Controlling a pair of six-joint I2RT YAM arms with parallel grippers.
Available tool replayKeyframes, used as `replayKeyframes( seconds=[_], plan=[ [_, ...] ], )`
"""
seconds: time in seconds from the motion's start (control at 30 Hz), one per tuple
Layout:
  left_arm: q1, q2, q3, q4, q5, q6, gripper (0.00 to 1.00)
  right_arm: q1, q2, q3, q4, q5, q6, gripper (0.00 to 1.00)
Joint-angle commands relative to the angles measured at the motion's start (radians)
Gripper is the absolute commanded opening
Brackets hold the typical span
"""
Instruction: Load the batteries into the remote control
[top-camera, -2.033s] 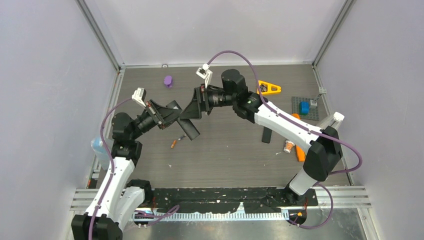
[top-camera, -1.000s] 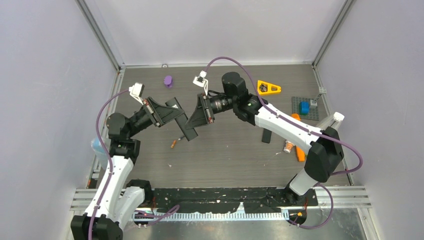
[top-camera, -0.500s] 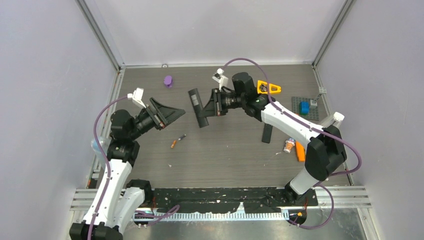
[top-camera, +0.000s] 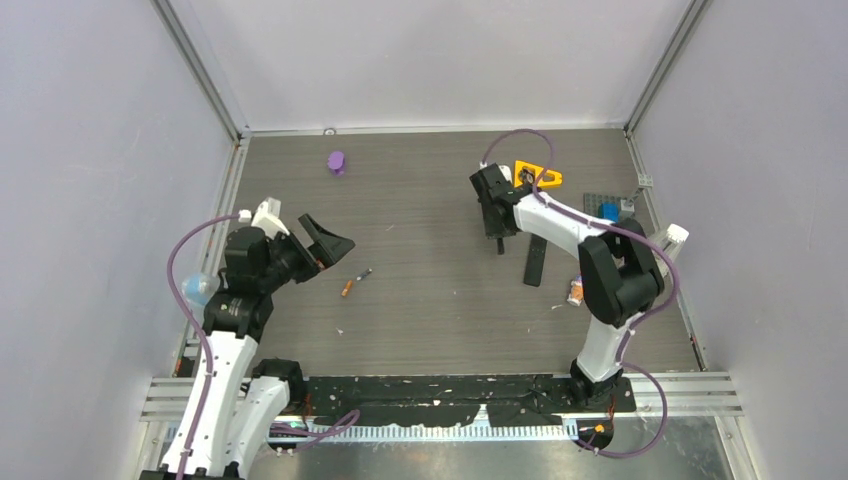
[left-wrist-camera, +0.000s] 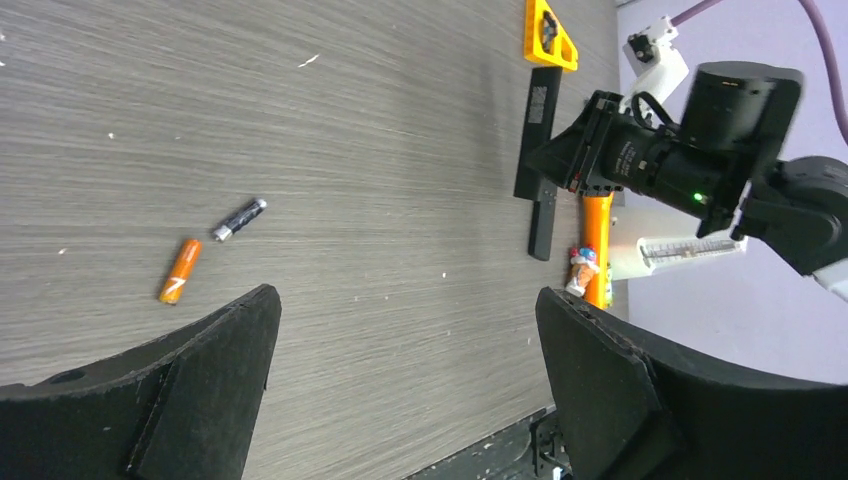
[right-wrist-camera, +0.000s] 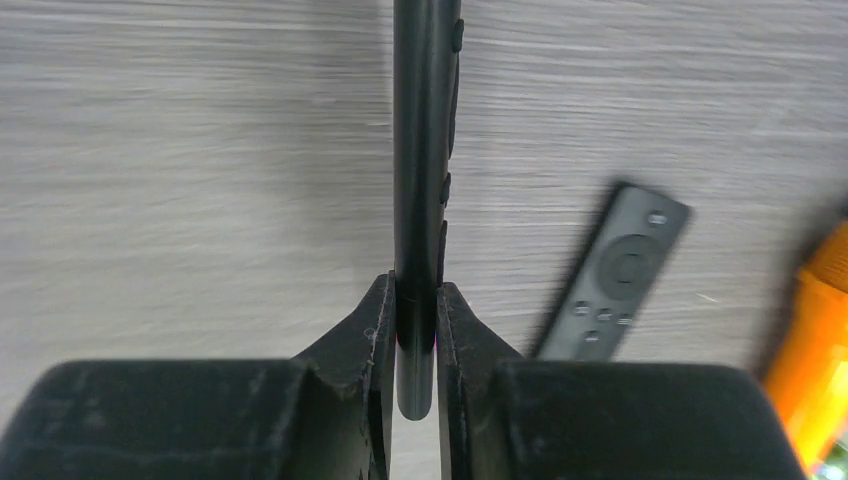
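Two batteries lie side by side on the table, an orange one (top-camera: 347, 288) (left-wrist-camera: 179, 285) and a dark grey one (top-camera: 364, 273) (left-wrist-camera: 239, 219). My left gripper (top-camera: 333, 241) (left-wrist-camera: 405, 310) hovers just left of them, open and empty. At the back right, my right gripper (top-camera: 496, 222) (right-wrist-camera: 415, 290) is shut on the end of a black remote control (right-wrist-camera: 420, 150) (left-wrist-camera: 538, 120), held edge-on close above the table. Whether its battery slot is open is not visible.
A second black remote (top-camera: 535, 262) (right-wrist-camera: 615, 275) lies just right of the held one. Beyond it are a long orange stick (top-camera: 600, 305) and a small figure (top-camera: 577, 292). A yellow triangle (top-camera: 537, 176), a purple piece (top-camera: 337, 161) and a grey plate (top-camera: 620, 225) sit at the back.
My left gripper let go of the remote, opened wide and drew back to the left. The right gripper carried the remote to the right, beside the second remote.
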Motion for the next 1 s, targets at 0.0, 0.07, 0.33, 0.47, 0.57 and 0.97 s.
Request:
replayKeyframes(
  seconds=[0.0, 0.07, 0.33, 0.47, 0.57, 0.97],
  plan=[
    [0.004, -0.021, 0.044, -0.043, -0.044, 0.056, 1.0, -0.019, 0.084, 0.051, -0.043, 0.321, -0.055, 0.05],
    [0.005, -0.041, 0.035, -0.015, -0.038, 0.053, 0.99, -0.021, 0.126, 0.074, -0.042, 0.359, -0.054, 0.05],
    [0.005, -0.054, 0.027, 0.037, -0.043, 0.049, 1.0, -0.019, 0.24, 0.14, -0.07, 0.356, -0.036, 0.17],
    [0.004, -0.034, 0.032, 0.037, -0.041, 0.051, 1.0, -0.02, 0.204, 0.123, -0.053, 0.269, -0.024, 0.42],
    [0.005, -0.023, 0.037, 0.037, -0.039, 0.052, 1.0, -0.025, 0.149, 0.119, -0.048, 0.203, -0.018, 0.52],
    [0.005, -0.012, 0.042, 0.043, -0.042, 0.062, 1.0, -0.181, -0.12, -0.064, 0.002, 0.068, 0.12, 0.61]
  ],
)
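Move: The right gripper already holds the remote control on edge, pinched toward its near end. The bare table spot for it, centred some 6 cm ahead, 4 cm to the right and 5 cm below this hand, has the small remote beside it, 3 cm back and 12 cm to the right of the hand. The yellow triangle stands about 19 cm ahead and 12 cm right. From the left hand, that spot is roughly 15 cm ahead, 43 cm to the right and 20 cm down. Carry the remote control on with the right gripper, about 6 cm to the right, 4 cm down and a little forward to the bare table left of the small remote, rolling the hand some 20 degrees so its left side dips. There open the fingers to let go, easing slightly back left and rolling back, then lift some 5 cm clear, drifting right at the end. ##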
